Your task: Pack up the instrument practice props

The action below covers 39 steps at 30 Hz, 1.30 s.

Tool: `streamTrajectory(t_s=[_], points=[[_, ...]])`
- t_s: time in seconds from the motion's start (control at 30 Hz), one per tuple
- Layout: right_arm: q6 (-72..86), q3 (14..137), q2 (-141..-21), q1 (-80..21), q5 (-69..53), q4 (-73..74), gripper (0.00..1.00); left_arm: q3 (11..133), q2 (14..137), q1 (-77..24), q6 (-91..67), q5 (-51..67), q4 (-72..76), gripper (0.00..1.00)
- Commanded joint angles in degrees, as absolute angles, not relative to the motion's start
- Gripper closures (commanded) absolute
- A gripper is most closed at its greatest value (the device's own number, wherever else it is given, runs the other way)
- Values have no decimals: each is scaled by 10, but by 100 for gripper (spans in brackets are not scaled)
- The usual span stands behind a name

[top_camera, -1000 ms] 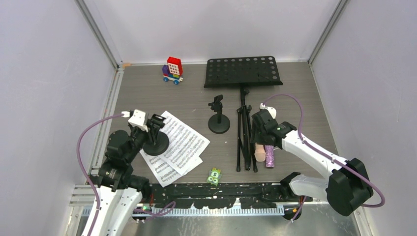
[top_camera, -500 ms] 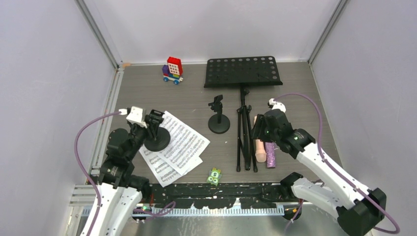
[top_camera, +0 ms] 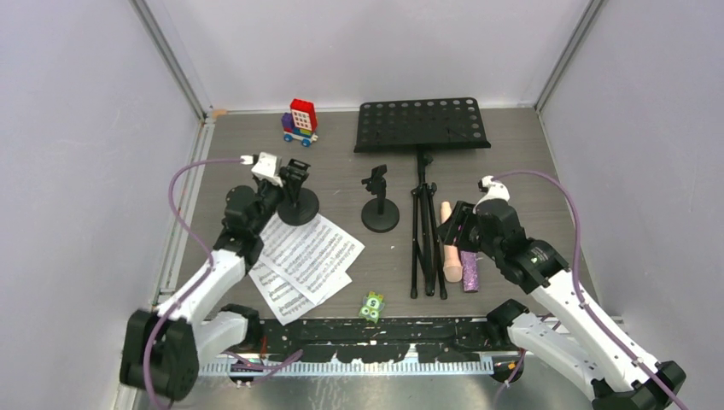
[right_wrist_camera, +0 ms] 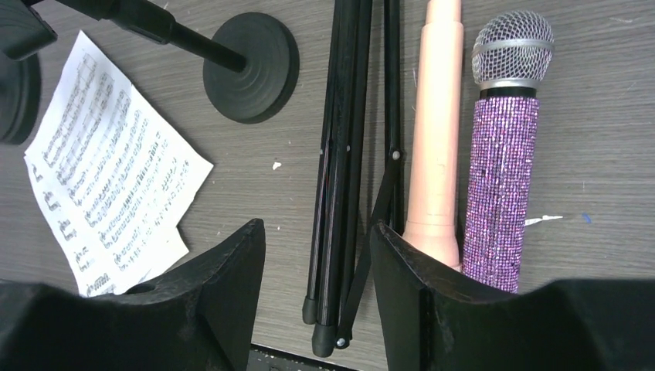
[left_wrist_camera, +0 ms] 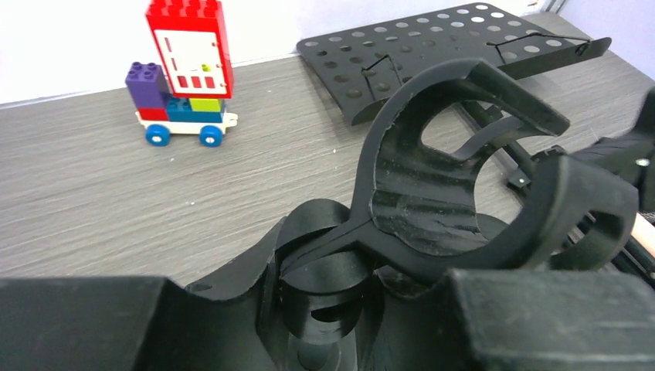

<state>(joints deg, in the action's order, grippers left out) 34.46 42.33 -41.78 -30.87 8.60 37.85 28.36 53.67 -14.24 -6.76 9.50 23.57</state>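
Note:
My left gripper (top_camera: 294,183) is shut on the stem of a black round-based mic mount (top_camera: 299,207), whose base is just past the far corner of the white sheet-music pages (top_camera: 304,254). Its clip (left_wrist_camera: 456,178) fills the left wrist view. A second mic mount (top_camera: 380,212) stands mid-table. The black perforated music desk (top_camera: 422,124) lies flat, with its folded tripod legs (top_camera: 424,235) pointing toward me. The pink microphone (top_camera: 449,249) and the purple-glitter microphone (top_camera: 470,270) lie side by side to the right of the legs. My right gripper (right_wrist_camera: 317,259) hovers open above the legs (right_wrist_camera: 340,178).
A red-blue toy brick vehicle (top_camera: 300,122) stands at the back, left of the music desk. A small green dotted piece (top_camera: 371,305) lies near the front rail. Metal rails run along the table's left and near edges, and walls close in three sides.
My left arm has carried the mic mount from above the sheets toward the back and right. My right arm has risen, and its gripper has moved off the microphones.

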Motion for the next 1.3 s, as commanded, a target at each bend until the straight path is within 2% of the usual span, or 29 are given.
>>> streamTrajectory(t_s=[0.0,0.23,0.37,0.6,0.93,1.1,1.13,1.17,1.2,1.23,1.27], points=[[376,399,-391,-307,68,364,42,317,636,-142,-75,113,508,100],[386,377,-384,-307,56,361,42,380,818,-142,-76,169,601,100],[395,378,-384,-307,35,358,42,396,911,-142,-99,195,744,100],[404,375,-383,-307,23,348,42,462,1027,-159,-102,209,761,100],[400,369,-417,-307,8,325,41,467,1091,-183,-48,200,767,80],[395,380,-423,-307,8,322,41,449,1088,-190,-42,192,752,55],[395,384,-423,-306,8,325,40,443,1084,-190,-41,189,752,44],[393,388,-423,-307,8,328,40,436,1079,-190,-40,186,750,26],[392,393,-424,-307,-2,331,40,429,1072,-190,-39,179,746,14],[390,397,-426,-307,-12,335,40,421,1065,-190,-38,172,744,7],[389,401,-428,-307,-15,339,40,411,1057,-190,-36,166,742,5]])
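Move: Some 13 cm ahead and 10 cm to the right of the left hand, about 19 cm below, lies the bare tabletop spot for its held mic stand. From the left hand, the other mic stand is roughly 4 cm ahead and 21 cm right, the toy train about 30 cm ahead and 2 cm left, and the sheet music some 8 cm back, level sideways. From the right hand that spot lies about 24 cm ahead, 29 cm left, 14 cm down. Carrying the mic stand by its post, the left hand sweeps forward about 12 cm while moving right and sinking about 10 cm each, turning some 15 degrees clockwise; the forward travel ends first, then it lowers the base to the table beside the other stand and opens wide. The empty right hand, above the music stand's legs, sinks about 3 cm and drifts left and back. ##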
